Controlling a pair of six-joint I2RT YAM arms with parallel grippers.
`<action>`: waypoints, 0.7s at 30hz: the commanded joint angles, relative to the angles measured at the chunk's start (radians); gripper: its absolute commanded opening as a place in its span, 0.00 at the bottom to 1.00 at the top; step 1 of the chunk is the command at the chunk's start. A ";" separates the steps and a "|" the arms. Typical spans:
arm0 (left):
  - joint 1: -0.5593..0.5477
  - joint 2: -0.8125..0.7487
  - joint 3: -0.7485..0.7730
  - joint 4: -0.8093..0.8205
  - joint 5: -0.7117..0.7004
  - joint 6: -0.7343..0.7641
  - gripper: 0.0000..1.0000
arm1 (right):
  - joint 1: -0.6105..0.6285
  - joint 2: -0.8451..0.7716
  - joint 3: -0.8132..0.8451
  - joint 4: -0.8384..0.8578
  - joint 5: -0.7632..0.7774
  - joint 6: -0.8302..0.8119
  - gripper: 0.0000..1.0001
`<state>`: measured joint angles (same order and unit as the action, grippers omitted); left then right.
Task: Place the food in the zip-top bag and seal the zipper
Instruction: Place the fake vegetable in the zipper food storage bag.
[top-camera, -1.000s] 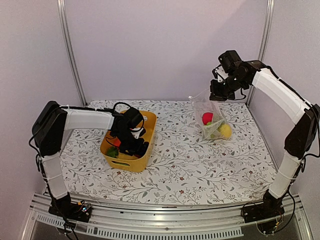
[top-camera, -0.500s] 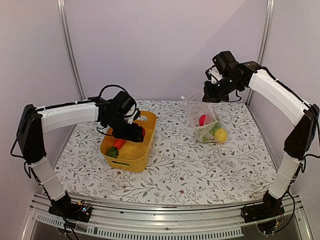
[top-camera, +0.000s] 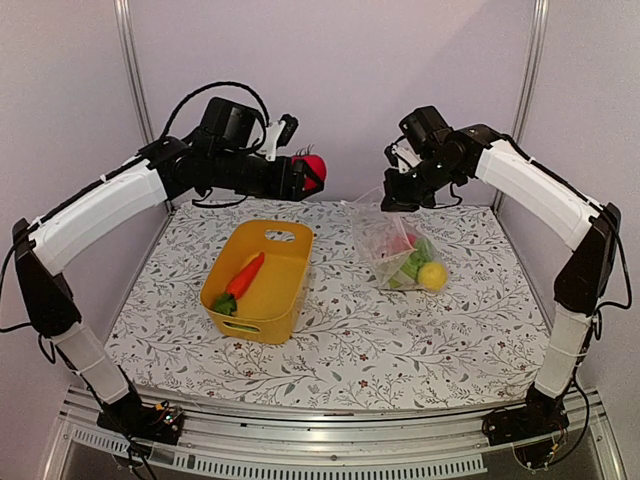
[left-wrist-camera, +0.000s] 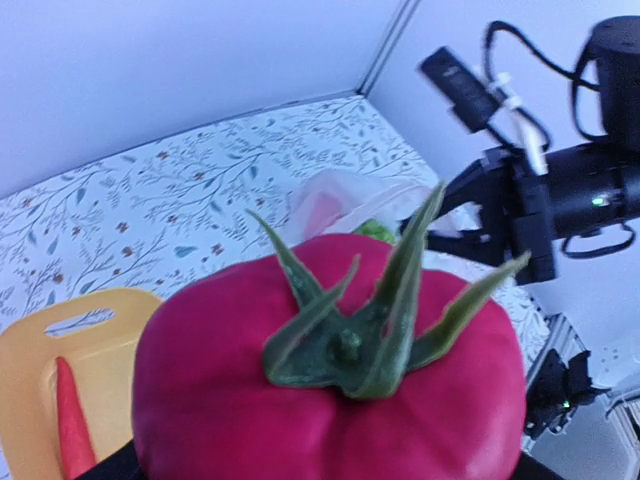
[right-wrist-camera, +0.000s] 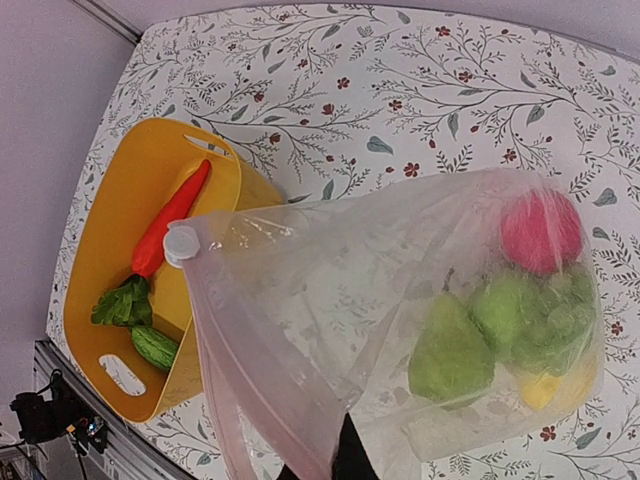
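My left gripper (top-camera: 303, 176) is raised high over the back of the table, shut on a red toy tomato (top-camera: 314, 171). The tomato (left-wrist-camera: 330, 390), with its green calyx, fills the left wrist view and hides the fingers. My right gripper (top-camera: 391, 198) is shut on the mouth edge of the clear zip-top bag (top-camera: 398, 252) and holds it up, slanted. The bag (right-wrist-camera: 380, 300) contains food: a red piece (right-wrist-camera: 540, 230), a green pear (right-wrist-camera: 450, 350), green grapes (right-wrist-camera: 545, 315) and a yellow piece (top-camera: 432, 276). The zipper (right-wrist-camera: 255, 365) runs from a white slider (right-wrist-camera: 181, 243) down to my right gripper (right-wrist-camera: 345, 458).
A yellow basket (top-camera: 277, 312) stands left of the bag, on the floral table cover. It holds an orange carrot (top-camera: 245, 275), leafy greens (right-wrist-camera: 124, 303) and a small cucumber (right-wrist-camera: 155, 346). Walls and corner posts close the back and sides.
My left arm lifted out of the basket with the tomato and swung up and right toward the bag. My right gripper shifted left, dragging the bag along.
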<state>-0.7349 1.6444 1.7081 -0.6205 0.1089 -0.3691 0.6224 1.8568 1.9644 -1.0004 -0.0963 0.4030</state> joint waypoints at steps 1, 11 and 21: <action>-0.077 0.117 0.120 0.056 0.090 0.006 0.49 | 0.030 0.047 0.080 0.000 -0.043 0.010 0.00; -0.125 0.316 0.265 -0.077 0.019 -0.032 0.76 | 0.031 0.042 0.118 -0.015 -0.077 0.033 0.00; -0.124 0.286 0.392 -0.073 -0.056 0.013 1.00 | 0.010 0.022 0.100 -0.002 -0.120 0.056 0.00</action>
<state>-0.8555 1.9984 2.0579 -0.6926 0.0978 -0.3859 0.6464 1.9106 2.0621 -1.0088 -0.1730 0.4358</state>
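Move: About 13 cm to the right of the left hand, a shade farther out and some 9 cm below, is the mouth of the zipper food storage bag; the left fingers already hold the tomato. From the right hand, which grips the rim, that mouth is roughly 4 cm left, 2 cm back and 3 cm down. The lemon in the bag lies about 13 cm right and 2 cm back of the right hand, 23 cm below; the basket stands level with the left hand, 11 cm to its left and 28 cm lower. Swinging the held tomato about 10 cm to the right with a small initial rise, the left hand dips roughly 10 cm towards the bag's mouth, opens its fingers fully to let go, and begins to climb again. Still pinching the rim, the right hand brings the bag some 3 cm left to meet it and lifts slightly. ##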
